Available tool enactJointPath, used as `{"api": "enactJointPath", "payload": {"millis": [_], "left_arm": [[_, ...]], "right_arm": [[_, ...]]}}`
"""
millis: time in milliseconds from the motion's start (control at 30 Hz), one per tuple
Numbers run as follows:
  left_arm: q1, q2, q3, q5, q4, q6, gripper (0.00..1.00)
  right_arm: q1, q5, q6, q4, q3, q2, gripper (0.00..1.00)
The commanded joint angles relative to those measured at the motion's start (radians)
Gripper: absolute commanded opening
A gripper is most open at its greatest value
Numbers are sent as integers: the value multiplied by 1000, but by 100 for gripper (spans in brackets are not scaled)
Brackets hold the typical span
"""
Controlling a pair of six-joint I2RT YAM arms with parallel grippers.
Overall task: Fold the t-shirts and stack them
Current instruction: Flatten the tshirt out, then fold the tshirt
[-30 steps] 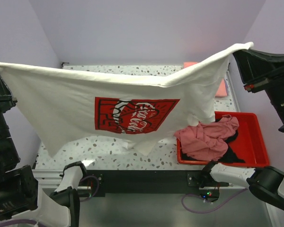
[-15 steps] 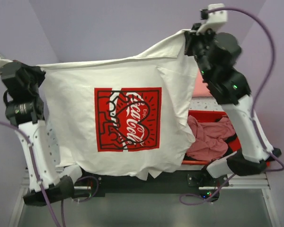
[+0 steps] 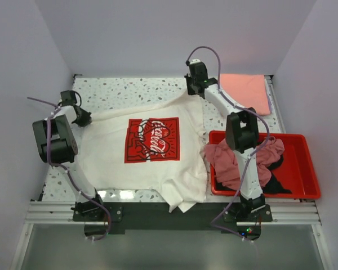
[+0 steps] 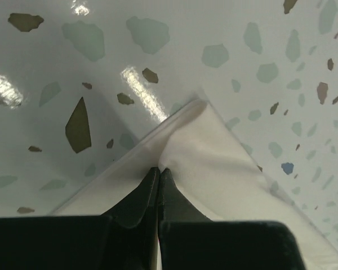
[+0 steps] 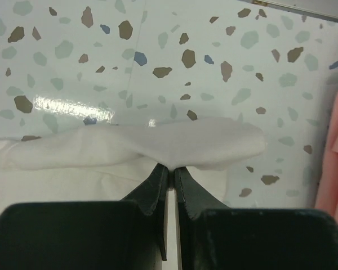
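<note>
The white t-shirt [image 3: 107,152] with the square red Coca-Cola print [image 3: 152,139] lies spread on the speckled table [image 3: 129,90], print up, a sleeve hanging over the near edge. My left gripper [image 3: 85,118] is shut on its far left corner, low on the table; the left wrist view shows the fingertips [image 4: 159,169] pinching white cloth [image 4: 214,157]. My right gripper [image 3: 192,90] is shut on the far right corner, white cloth [image 5: 158,143] bunched at its tips [image 5: 170,167]. A salmon-pink t-shirt [image 3: 245,93] lies folded at the back right.
A red plastic bin [image 3: 304,169] stands at the right front, holding a crumpled dusty-pink shirt [image 3: 239,160] that spills over its left wall, and a black one [image 3: 277,184]. In the right wrist view the salmon-pink cloth's edge [image 5: 335,163] shows at the right.
The white shirt hung stretched in the air between both raised grippers. Both arms have since reached forward and down, and it now lies flat on the table.
</note>
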Motion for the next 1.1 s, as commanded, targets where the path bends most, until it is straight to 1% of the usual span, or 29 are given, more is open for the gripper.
{"api": "enactJointPath", "payload": {"millis": [0, 33, 100, 267, 400, 567, 667, 700, 833, 933, 1000, 1067], "left_arm": [[-2, 25, 120, 2, 107, 19, 0], [-2, 36, 135, 2, 104, 31, 0], [-2, 60, 166, -1, 104, 39, 0], [-2, 97, 233, -29, 95, 83, 0], [-2, 154, 339, -49, 52, 97, 0], [-2, 212, 407, -41, 58, 106, 0], [-2, 269, 482, -29, 56, 114, 0], [-2, 295, 496, -21, 59, 117, 0], [-2, 347, 562, -20, 58, 125, 0], [0, 370, 594, -15, 58, 131, 0], [-2, 373, 609, -11, 53, 132, 0], [-2, 363, 606, -11, 43, 132, 0]], "right_arm": [[-10, -51, 20, 24, 176, 32, 6], [-10, -51, 20, 31, 187, 66, 6], [-11, -54, 20, 41, 199, 85, 7], [-11, -48, 4, 61, 210, 96, 8], [-16, -30, -22, 80, 263, 123, 8], [-28, -39, -80, 216, 302, 197, 9], [-31, -46, -145, 288, 349, 261, 9], [-34, -49, -152, 302, 377, 293, 9], [-43, -103, -163, 400, 386, 339, 10], [-45, -118, -158, 396, 409, 361, 10], [-43, -119, -157, 396, 394, 355, 10], [-43, -114, -145, 350, 377, 329, 10]]}}
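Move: Both grippers already pinch the t-shirt's far edge. The table's far edge, where they are heading, is about 25 cm straight ahead of the left hand and some 2 cm below it, and roughly 13 cm ahead of the right hand and 10 cm lower. The red print lies about 31 cm right and 12 cm back of the left hand; from the right hand it is 19 cm left and 22 cm back. The folded pink shirt is some 28 cm to the right hand's right, 2 cm farther out. Keep the left pinch and draw that corner about 13 cm forward towards the far table edge, bearing a little left, rising some 4 cm on the way and then sinking. Take the right gripper about 10 cm forward alongside: dip, lift over a low arc, then lower to 5 cm below its start, fingers tipping up some 15 degrees and easing their squeeze slightly with the cloth still between them. ##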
